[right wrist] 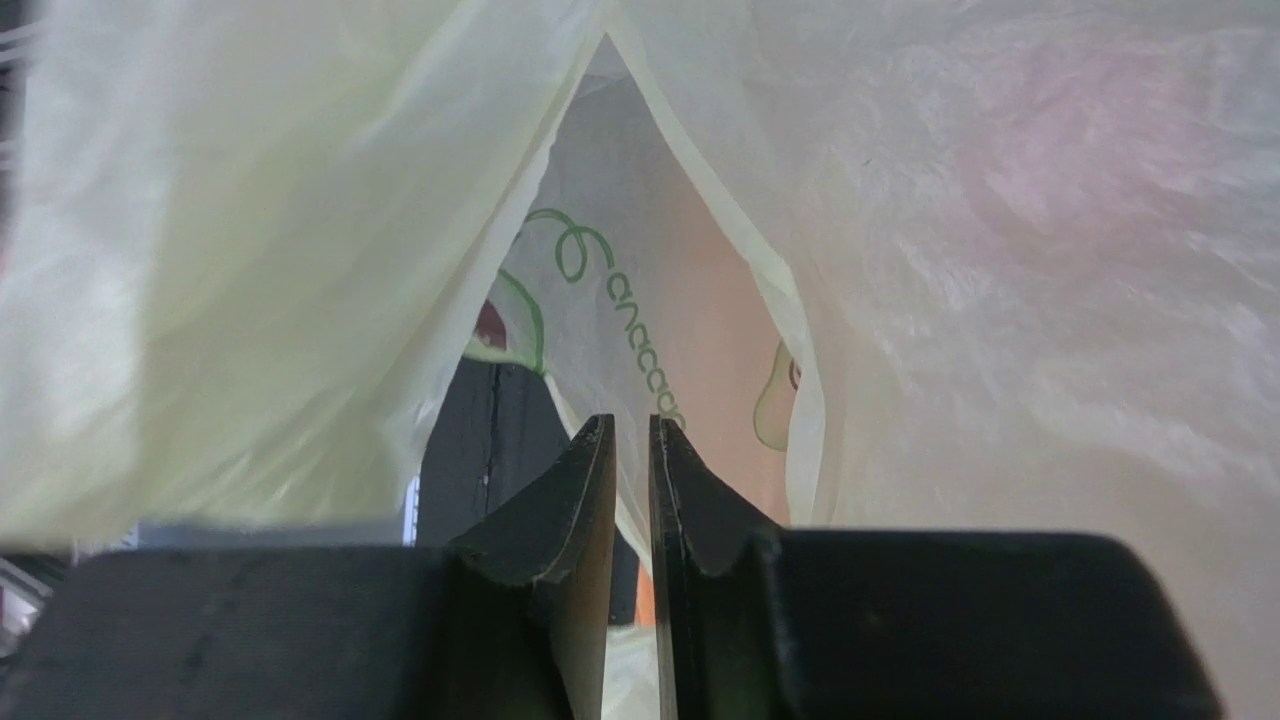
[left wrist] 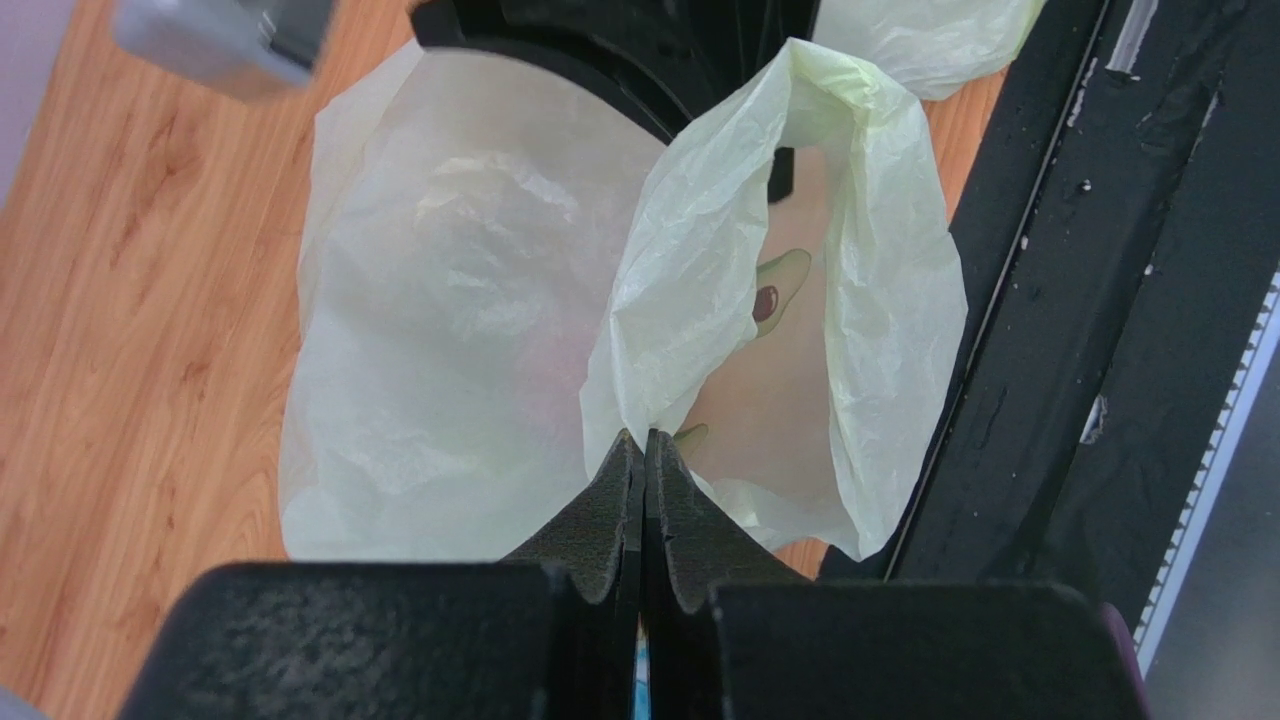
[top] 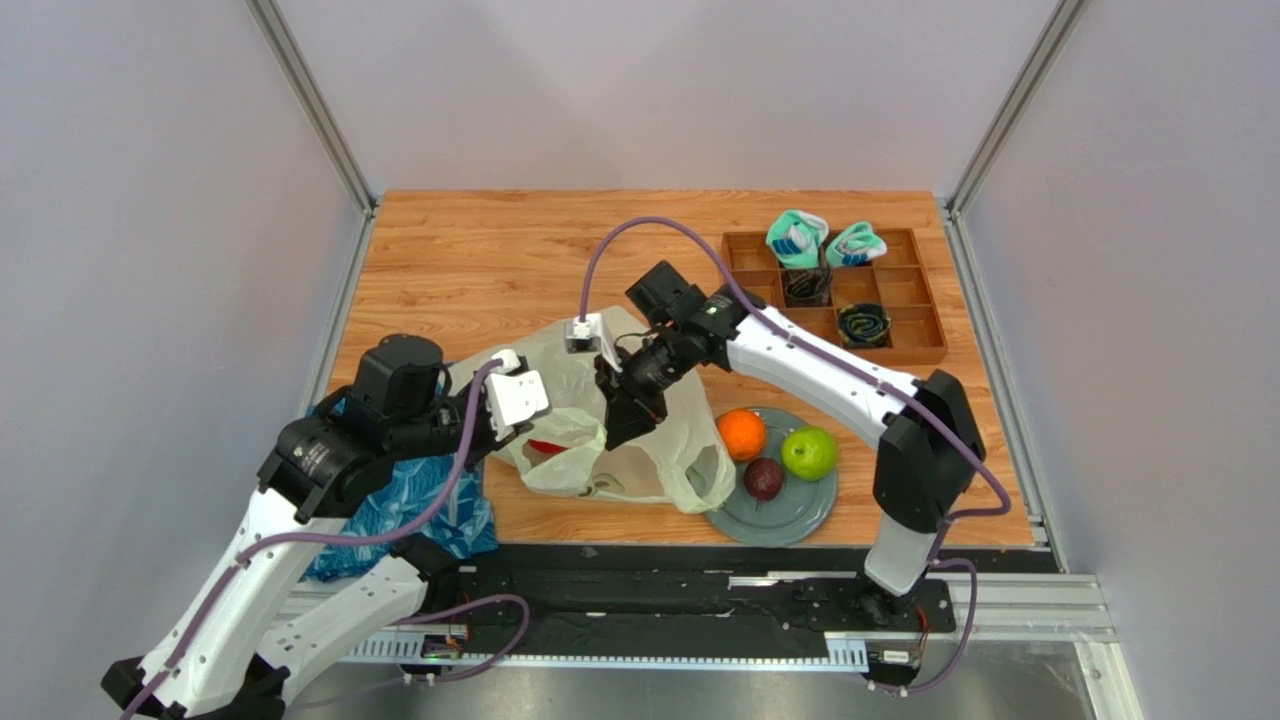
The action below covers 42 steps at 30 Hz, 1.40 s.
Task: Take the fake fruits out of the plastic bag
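Observation:
The pale yellow-green plastic bag (top: 649,450) lies crumpled in the middle of the table, with a red shape (top: 550,446) showing at its left side. My left gripper (top: 522,405) is shut on a fold of the plastic bag (left wrist: 451,300); the tips (left wrist: 645,440) pinch the film. My right gripper (top: 619,425) reaches into the bag's mouth. In the right wrist view its jaws (right wrist: 631,428) stand a narrow slit apart, with avocado-printed film (right wrist: 962,270) all round and nothing clearly between them. An orange (top: 741,435), a green apple (top: 809,452) and a dark purple fruit (top: 765,479) sit on a grey plate (top: 796,521).
A blue leaf-patterned bag (top: 413,518) lies under my left arm at the near left. A wooden compartment tray (top: 902,300) at the back right holds rolled teal-and-white socks (top: 796,236) and dark coils. A black rail (top: 676,578) runs along the near edge.

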Tool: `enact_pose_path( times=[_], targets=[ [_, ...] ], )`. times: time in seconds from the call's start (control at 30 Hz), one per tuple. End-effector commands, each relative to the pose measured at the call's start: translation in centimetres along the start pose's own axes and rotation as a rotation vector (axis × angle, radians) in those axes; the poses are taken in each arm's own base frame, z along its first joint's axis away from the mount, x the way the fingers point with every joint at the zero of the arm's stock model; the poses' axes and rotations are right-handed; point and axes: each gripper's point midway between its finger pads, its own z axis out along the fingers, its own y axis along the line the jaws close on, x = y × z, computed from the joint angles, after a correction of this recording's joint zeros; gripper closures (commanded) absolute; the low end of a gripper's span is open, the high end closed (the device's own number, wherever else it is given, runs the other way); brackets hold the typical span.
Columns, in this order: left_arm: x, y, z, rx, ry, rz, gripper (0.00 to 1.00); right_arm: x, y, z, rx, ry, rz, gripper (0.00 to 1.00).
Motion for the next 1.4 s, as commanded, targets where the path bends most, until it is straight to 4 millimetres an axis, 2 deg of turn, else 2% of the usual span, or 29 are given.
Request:
enact_pose_path(
  times=[0.0,0.07,0.1,0.13,0.17,0.2,0.23,0.33,0.5,0.6,0.73,0.8,0.93,1.17,1.2,1.33,1.37],
  targets=[
    [1.2,0.0,-1.2,-0.032,0.040,-0.072,1.00,-1.5,-1.6,4.5,0.047,0.007,0.105,0.84],
    [2.0,-0.4,-1.7,-0.026,0.069,-0.037,1.00,-1.5,-3.3,6.2,0.203,-0.004,0.260,0.85],
    [2.9,-0.9,-1.9,-0.012,0.099,-0.037,1.00,-2.8,-4.4,6.8,0.249,-0.071,0.266,0.82],
    [3.4,-0.8,-2.4,-0.037,0.113,-0.028,1.00,-3.4,-4.9,7.1,0.283,-0.104,0.287,0.72],
    [3.8,-0.9,-2.7,-0.046,0.121,-0.025,1.00,-3.0,-5.6,7.8,0.342,-0.128,0.357,0.66],
    [4.5,-1.5,-2.9,-0.036,0.142,-0.029,1.00,-4.4,-6.4,7.9,0.379,-0.198,0.352,0.60],
    [4.7,-1.9,-3.4,-0.037,0.135,-0.019,1.00,-4.6,-7.1,8.2,0.409,-0.227,0.388,0.47],
    [5.7,-2.6,-4.2,-0.036,0.165,-0.030,1.00,-4.8,-9.1,8.8,0.490,-0.290,0.486,0.34],
    [7.6,-3.9,-4.6,0.000,0.222,-0.018,1.00,-4.3,-10.2,10.3,0.567,-0.297,0.487,0.27],
    [7.9,-4.5,-4.4,0.023,0.213,-0.018,1.00,-3.2,-11.2,11.3,0.609,-0.268,0.510,0.24],
    [7.9,-4.9,-4.0,0.042,0.196,-0.027,1.00,-2.8,-11.9,12.5,0.650,-0.253,0.487,0.20],
    [7.9,-4.9,-4.0,0.040,0.194,-0.025,1.00,-2.5,-12.2,13.2,0.701,-0.245,0.465,0.13],
    [7.7,-5.2,-4.2,0.051,0.179,-0.019,1.00,-3.0,-12.6,13.5,0.782,-0.258,0.458,0.05],
    [7.6,-5.8,-4.4,0.082,0.172,-0.008,1.00,-4.6,-13.1,14.2,0.790,-0.314,0.503,0.02],
    [7.6,-6.0,-4.5,0.091,0.171,-0.010,1.00,-5.5,-13.0,14.3,0.775,-0.331,0.503,0.01],
    [7.5,-6.3,-4.6,0.108,0.173,-0.019,1.00,-5.9,-13.3,15.6,0.737,-0.334,0.524,0.01],
    [7.4,-6.3,-4.6,0.109,0.173,-0.020,1.00,-5.3,-13.8,16.3,0.736,-0.318,0.530,0.01]
  ],
)
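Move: Down in the plastic bag, the red fruit lies about 10 cm to the right hand's left, roughly 2 cm farther out and some 14 cm below it. The middle of the bag is about 5 cm ahead and 1 cm left, the orange 15 cm to the right and 3 cm out, and the blue packet some 30 cm left, level with the hand. From the left hand, the fruit is about 4 cm ahead, 5 cm right and 21 cm below. Sweeping left about 15 cm, the right hand sinks a net 12 cm and swings some 7 cm forward into the bag's folds towards the red fruit, turning about 50 degrees clockwise while its fingers open wide. Meanwhile the left hand keeps its pinch on the bag film and draws it left, back and down, some 10 cm in all, then nearly stops. ##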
